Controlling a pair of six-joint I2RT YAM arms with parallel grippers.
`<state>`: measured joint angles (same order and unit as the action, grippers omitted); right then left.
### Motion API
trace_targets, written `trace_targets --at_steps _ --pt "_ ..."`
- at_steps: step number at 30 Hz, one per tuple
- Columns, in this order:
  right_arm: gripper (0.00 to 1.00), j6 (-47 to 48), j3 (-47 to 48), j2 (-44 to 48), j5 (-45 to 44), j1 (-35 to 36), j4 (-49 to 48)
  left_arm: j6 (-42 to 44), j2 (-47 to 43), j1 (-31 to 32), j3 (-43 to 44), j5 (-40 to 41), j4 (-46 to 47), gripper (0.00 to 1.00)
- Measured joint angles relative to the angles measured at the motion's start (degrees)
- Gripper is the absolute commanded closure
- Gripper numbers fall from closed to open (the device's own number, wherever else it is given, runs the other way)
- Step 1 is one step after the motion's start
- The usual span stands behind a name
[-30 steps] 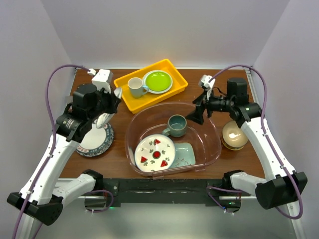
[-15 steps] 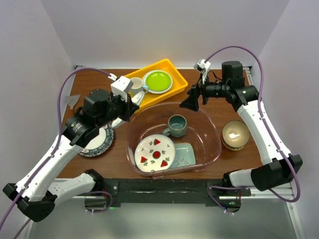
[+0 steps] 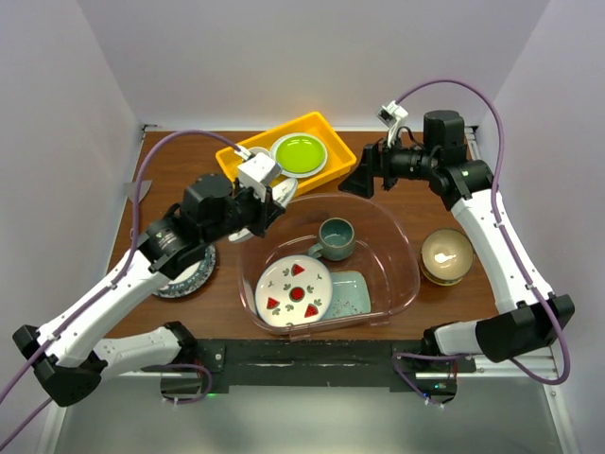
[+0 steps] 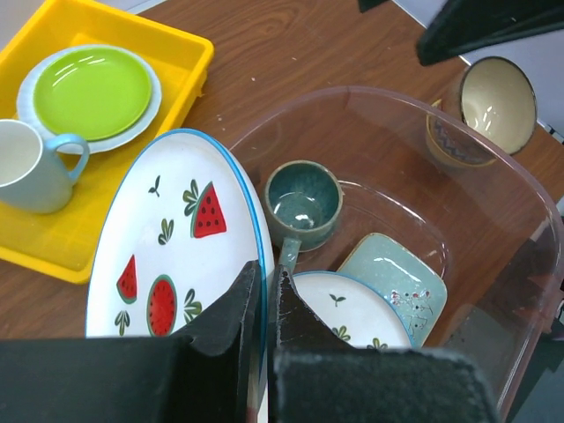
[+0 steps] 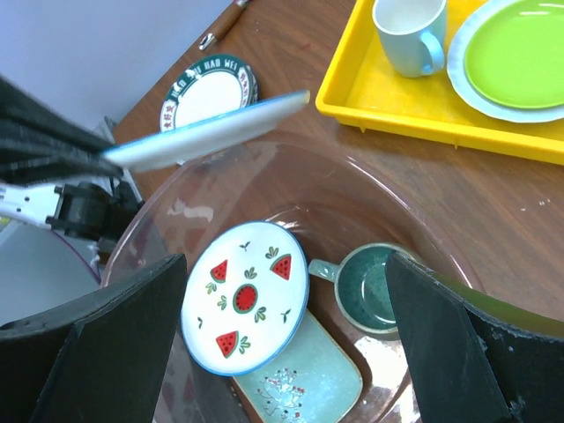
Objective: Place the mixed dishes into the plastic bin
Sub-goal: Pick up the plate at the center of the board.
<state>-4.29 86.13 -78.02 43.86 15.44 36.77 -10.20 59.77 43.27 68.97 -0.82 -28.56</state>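
Note:
My left gripper (image 3: 268,202) is shut on the rim of a white plate with watermelon motifs (image 4: 174,247), held tilted over the left rear rim of the plastic bin (image 3: 402,248). That plate shows edge-on in the right wrist view (image 5: 208,132). In the bin lie a second watermelon plate (image 3: 294,289), a dark teal mug (image 3: 336,236) and a mint-green tray (image 3: 357,294). A blue-floral plate (image 3: 189,271) lies on the table left of the bin, partly under my left arm. A tan bowl (image 3: 446,254) stands right of the bin. My right gripper (image 3: 361,179) hangs open and empty above the bin's rear edge.
A yellow tray (image 3: 238,191) at the back holds a white mug (image 4: 26,167) and a lime-green plate (image 3: 300,152). The tray's near edge lies close behind the bin. Purple cables loop over both arms. White walls stand round the table.
My left arm has carried the watermelon plate rightward from above the blue-floral plate to the bin's left rim. My right gripper has drawn back and leftward from the bin's right side.

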Motion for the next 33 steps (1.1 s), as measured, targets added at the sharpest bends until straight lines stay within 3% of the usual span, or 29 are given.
trace_targets --at_steps 17,33 --pt "0.01 -14.1 -2.2 3.9 -9.9 0.0 -2.2 5.2 5.3 12.8 0.0 10.6 4.3 1.00" --pt "0.01 -19.2 -2.3 4.7 -13.0 0.0 -2.5 7.0 9.0 18.1 1.6 15.0 5.4 1.00"
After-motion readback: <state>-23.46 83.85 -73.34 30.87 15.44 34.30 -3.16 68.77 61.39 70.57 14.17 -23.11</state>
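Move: The left hand, some 30 cm above the board, already holds the watermelon plate. The plastic bin's middle is about 13 cm to its right and 3 cm back, far below; inside it, the teal mug stands about 15 cm right and 5 cm ahead, and the other watermelon plate lies some 5 cm right and 9 cm back. For the empty right hand, the held plate is about 19 cm left, 5 cm back, nearly level. The left hand keeps its pinch on the rim of the watermelon plate and carries it about 7 cm to the right and a little back, sinking some 2 cm, farther in over the plastic bin, while the wrist rolls gently so that the hand's left side rises some 10 degrees. High over the bin, the right hand stays wide open and empty and keeps nearly its place, shifting only some 2 cm right and rising slightly as it turns nearly 20 degrees clockwise and tips a little downward. ##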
